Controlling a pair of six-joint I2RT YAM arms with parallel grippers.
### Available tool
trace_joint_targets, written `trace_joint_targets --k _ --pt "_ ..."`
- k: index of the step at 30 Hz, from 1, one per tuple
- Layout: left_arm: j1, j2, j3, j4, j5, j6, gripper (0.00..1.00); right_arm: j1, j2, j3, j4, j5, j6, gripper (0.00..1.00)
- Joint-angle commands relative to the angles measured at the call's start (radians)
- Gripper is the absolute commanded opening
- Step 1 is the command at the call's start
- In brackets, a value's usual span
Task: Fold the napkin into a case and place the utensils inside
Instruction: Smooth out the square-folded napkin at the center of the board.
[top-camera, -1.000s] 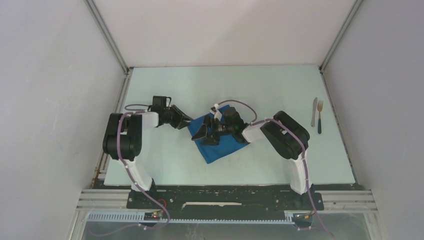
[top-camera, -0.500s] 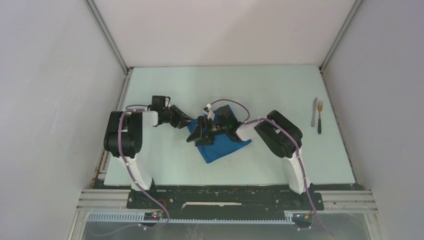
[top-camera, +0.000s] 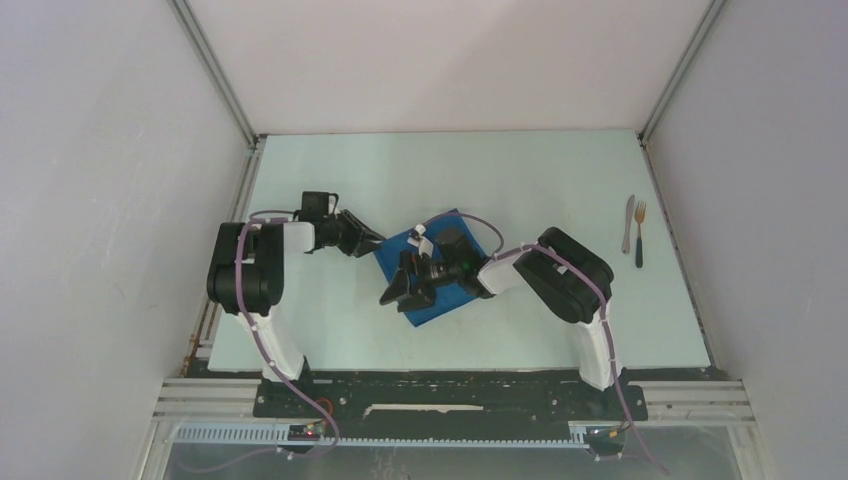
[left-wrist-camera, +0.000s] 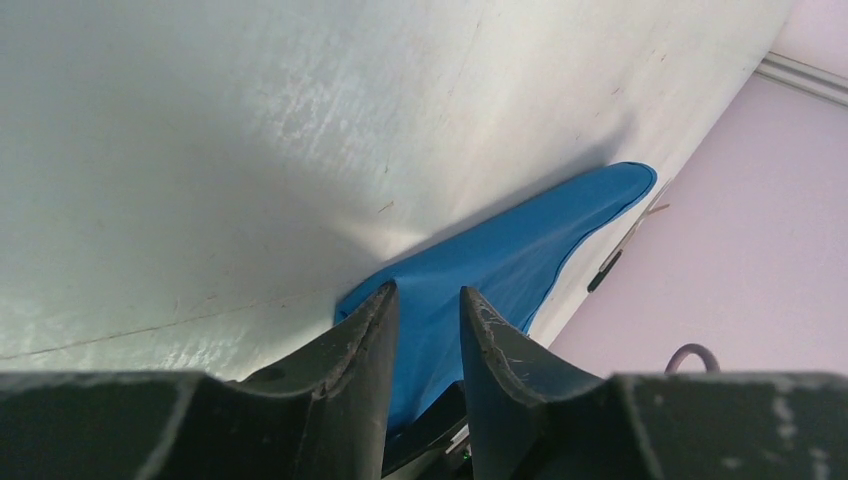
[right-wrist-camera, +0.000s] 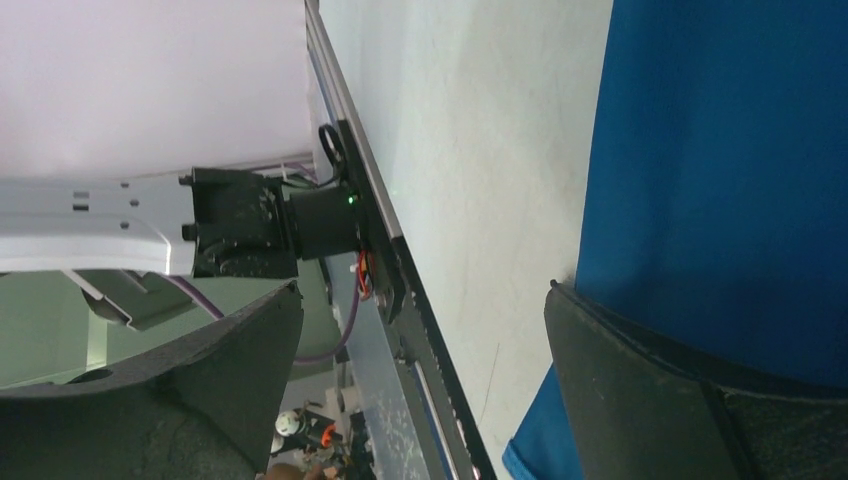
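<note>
The bright blue napkin (top-camera: 428, 314) lies folded on the table's middle, partly under my right arm. My left gripper (top-camera: 380, 241) sits low at its far left corner, its jaws a narrow gap apart, holding nothing. In the left wrist view the napkin (left-wrist-camera: 500, 260) stretches away beyond the left gripper (left-wrist-camera: 425, 292). My right gripper (top-camera: 405, 298) hovers wide open over the cloth's left edge. In its wrist view one finger (right-wrist-camera: 690, 400) is above the napkin (right-wrist-camera: 720, 150), and the right gripper (right-wrist-camera: 425, 300) holds nothing. The utensils, a silvery knife (top-camera: 628, 222) and a dark-handled fork (top-camera: 640, 236), lie side by side at the far right.
The pale table (top-camera: 520, 170) is bounded by white walls at the back and sides. A metal rail (top-camera: 450, 385) carries both arm bases along the near edge. The left arm's base (right-wrist-camera: 250, 220) shows in the right wrist view.
My right gripper has slid toward the near left across the napkin, staying wide open. The cloth's outline has shifted slightly. The left gripper has barely moved.
</note>
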Motion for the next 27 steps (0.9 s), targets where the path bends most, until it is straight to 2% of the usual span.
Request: trace_joint_targets --k 1,9,14,16,21,24,27 --pt "0.018 0.03 -0.014 -0.013 -0.065 0.04 0.38 0.019 -0.063 -0.084 0.031 -0.005 -0.002 0.99" --pt "0.018 0.028 -0.011 -0.015 -0.075 0.049 0.37 0.049 -0.151 -0.224 0.091 0.022 0.02 0.99" --pt "0.017 0.0 0.011 -0.051 -0.081 0.078 0.38 0.069 -0.247 -0.253 0.055 0.039 0.002 0.99" --pt "0.014 -0.03 0.035 -0.085 -0.074 0.103 0.44 0.067 -0.299 -0.252 0.033 0.036 -0.012 0.99" --pt "0.011 -0.168 0.123 -0.234 -0.095 0.2 0.68 -0.02 -0.396 -0.191 -0.138 0.093 -0.107 1.0" --pt "0.002 -0.231 0.146 -0.281 -0.095 0.22 0.74 -0.101 -0.369 -0.122 -0.131 0.107 -0.111 1.0" --pt "-0.033 -0.261 0.124 -0.273 -0.086 0.203 0.76 -0.171 -0.288 -0.024 -0.099 0.16 -0.089 1.0"
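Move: The napkin's near corner, the end of the right hand's stroke, lies about 7 cm back and 5 cm to the right of the right hand, roughly 4 cm below. The square's middle is some 10 cm ahead and 10 cm right of the right hand, and its left corner about 16 cm ahead and 3 cm left. The left hand is already on that left corner, about 1 cm behind and 2 cm below its hand point. With the left fingertips still holding the napkin's left corner, the right hand, wide open, draws its lower finger along the napkin's left edge, about 6 cm back and 3 cm right towards the near corner. It then lifts off some 8 cm and swings forward over the cloth again, while the left hand lets the corner go, opening and rising about 7 cm. ##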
